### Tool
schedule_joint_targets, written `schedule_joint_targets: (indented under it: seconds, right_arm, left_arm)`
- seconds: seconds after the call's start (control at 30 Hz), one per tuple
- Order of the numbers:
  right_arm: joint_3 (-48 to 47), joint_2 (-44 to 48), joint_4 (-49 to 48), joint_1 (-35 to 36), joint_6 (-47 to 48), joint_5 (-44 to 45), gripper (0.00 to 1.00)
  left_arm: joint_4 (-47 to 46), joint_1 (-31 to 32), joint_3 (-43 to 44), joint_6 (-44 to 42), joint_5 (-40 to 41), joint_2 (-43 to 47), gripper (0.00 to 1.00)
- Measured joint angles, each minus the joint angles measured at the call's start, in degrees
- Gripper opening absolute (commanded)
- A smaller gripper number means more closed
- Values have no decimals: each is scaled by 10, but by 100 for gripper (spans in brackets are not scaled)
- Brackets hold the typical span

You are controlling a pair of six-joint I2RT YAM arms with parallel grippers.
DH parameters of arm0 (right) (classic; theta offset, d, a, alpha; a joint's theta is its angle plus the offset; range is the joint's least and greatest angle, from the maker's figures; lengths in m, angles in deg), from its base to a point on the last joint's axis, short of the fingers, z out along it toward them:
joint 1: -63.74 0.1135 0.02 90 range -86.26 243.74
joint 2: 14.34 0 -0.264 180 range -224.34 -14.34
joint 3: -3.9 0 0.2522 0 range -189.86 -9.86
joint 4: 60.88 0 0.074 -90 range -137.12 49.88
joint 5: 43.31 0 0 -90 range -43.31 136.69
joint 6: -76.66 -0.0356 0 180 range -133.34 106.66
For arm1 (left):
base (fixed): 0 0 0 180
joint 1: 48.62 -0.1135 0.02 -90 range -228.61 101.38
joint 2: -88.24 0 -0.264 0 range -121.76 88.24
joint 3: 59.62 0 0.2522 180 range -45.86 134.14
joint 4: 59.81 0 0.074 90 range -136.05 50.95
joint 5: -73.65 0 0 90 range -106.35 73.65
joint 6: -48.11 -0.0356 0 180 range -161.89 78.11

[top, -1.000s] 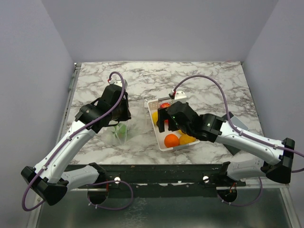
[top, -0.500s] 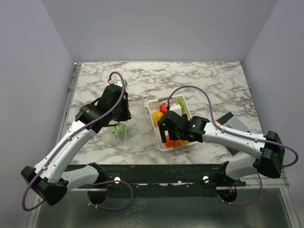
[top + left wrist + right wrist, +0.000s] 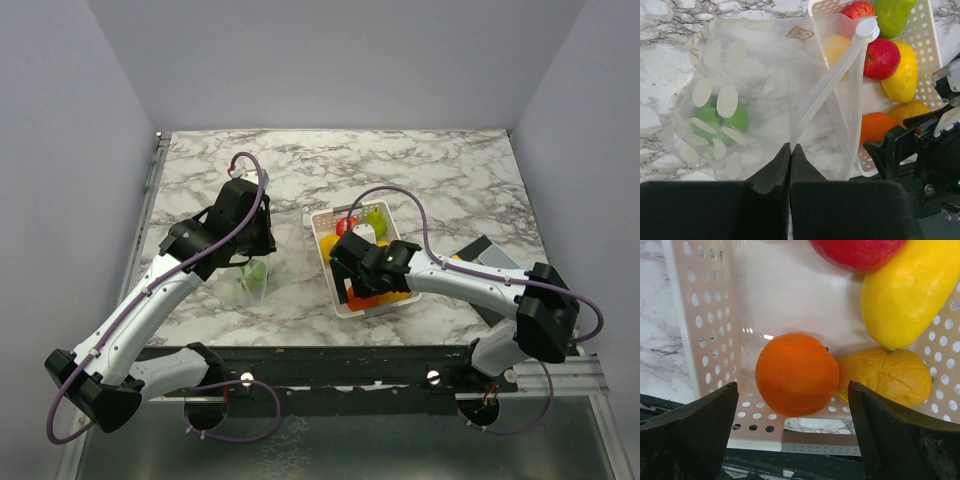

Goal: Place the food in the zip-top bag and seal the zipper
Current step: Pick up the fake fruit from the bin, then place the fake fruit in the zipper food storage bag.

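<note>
The see-through zip-top bag (image 3: 765, 85) stands open on the marble, with one green fruit (image 3: 720, 117) inside. Its zipper (image 3: 830, 82) runs as a white strip down to my left gripper (image 3: 791, 147), which is shut on the bag's edge. In the top view this gripper (image 3: 255, 240) sits just above the bag (image 3: 255, 278). The rest of the food lies in the white basket (image 3: 710, 315): an orange (image 3: 796, 374), several yellow fruits (image 3: 905, 295), two red ones and a green one. My right gripper (image 3: 792, 387) is open low in the basket, its fingers either side of the orange.
The white slotted basket (image 3: 375, 310) stands right of the bag, with a light green fruit (image 3: 372, 218) at its far end. A grey flat object (image 3: 490, 255) lies at the right under my right arm. The table's dark front edge is close in front of the basket.
My right arm has moved down into the basket's near end, over the orange, with its jaws a touch wider. The left arm and the bag have not moved.
</note>
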Motion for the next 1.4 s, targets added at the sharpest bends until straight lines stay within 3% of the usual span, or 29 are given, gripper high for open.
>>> schedule_joint_targets:
  seconds: [0.17,0.33,0.4,0.53,0.73,0.93,1.4]
  right_arm:
    - [0,-27,0,-1,0,-9,95]
    - [0,-41,0,-1,0,-9,86]
    - [0,-41,1,-1,0,-9,79]
    - [0,-44,7,-1,3,-7,56]
    - [-5,-43,18,-1,6,2,40]
    - [-29,-27,39,-1,6,13,35]
    - [-88,72,49,-1,16,33,34]
  left_arm:
    - [-3,0,-6,-2,0,0,0]
    - [-3,0,-10,-2,0,0,0]
    - [-3,0,-11,-3,0,0,0]
    - [-3,0,-11,-4,0,0,0]
    - [-7,0,-14,-4,1,0,0]
    - [-9,0,-16,-4,1,0,0]
    - [-11,0,-16,-6,1,0,0]
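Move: The orange lies almost straight under the right hand, its middle some 3 cm below, between the open fingers. An orange-yellow fruit is about 7 cm to the hand's right and 2 cm farther out; the mango is roughly 10 cm ahead and 6 cm right, and the red apple about 12 cm ahead and 1 cm right, all similarly low. From the left hand, the orange is some 18 cm to the right, 5 cm back and 18 cm below. Down a last 2 cm or so, the right hand sets its open fingers around the orange, then closes them on its left and right sides. Keeping that grip, it lifts the orange roughly 11 cm out of the bin, easing a little forward as the wrist tilts the fingertips outward and rolls its left side up, each by about 12 degrees. ##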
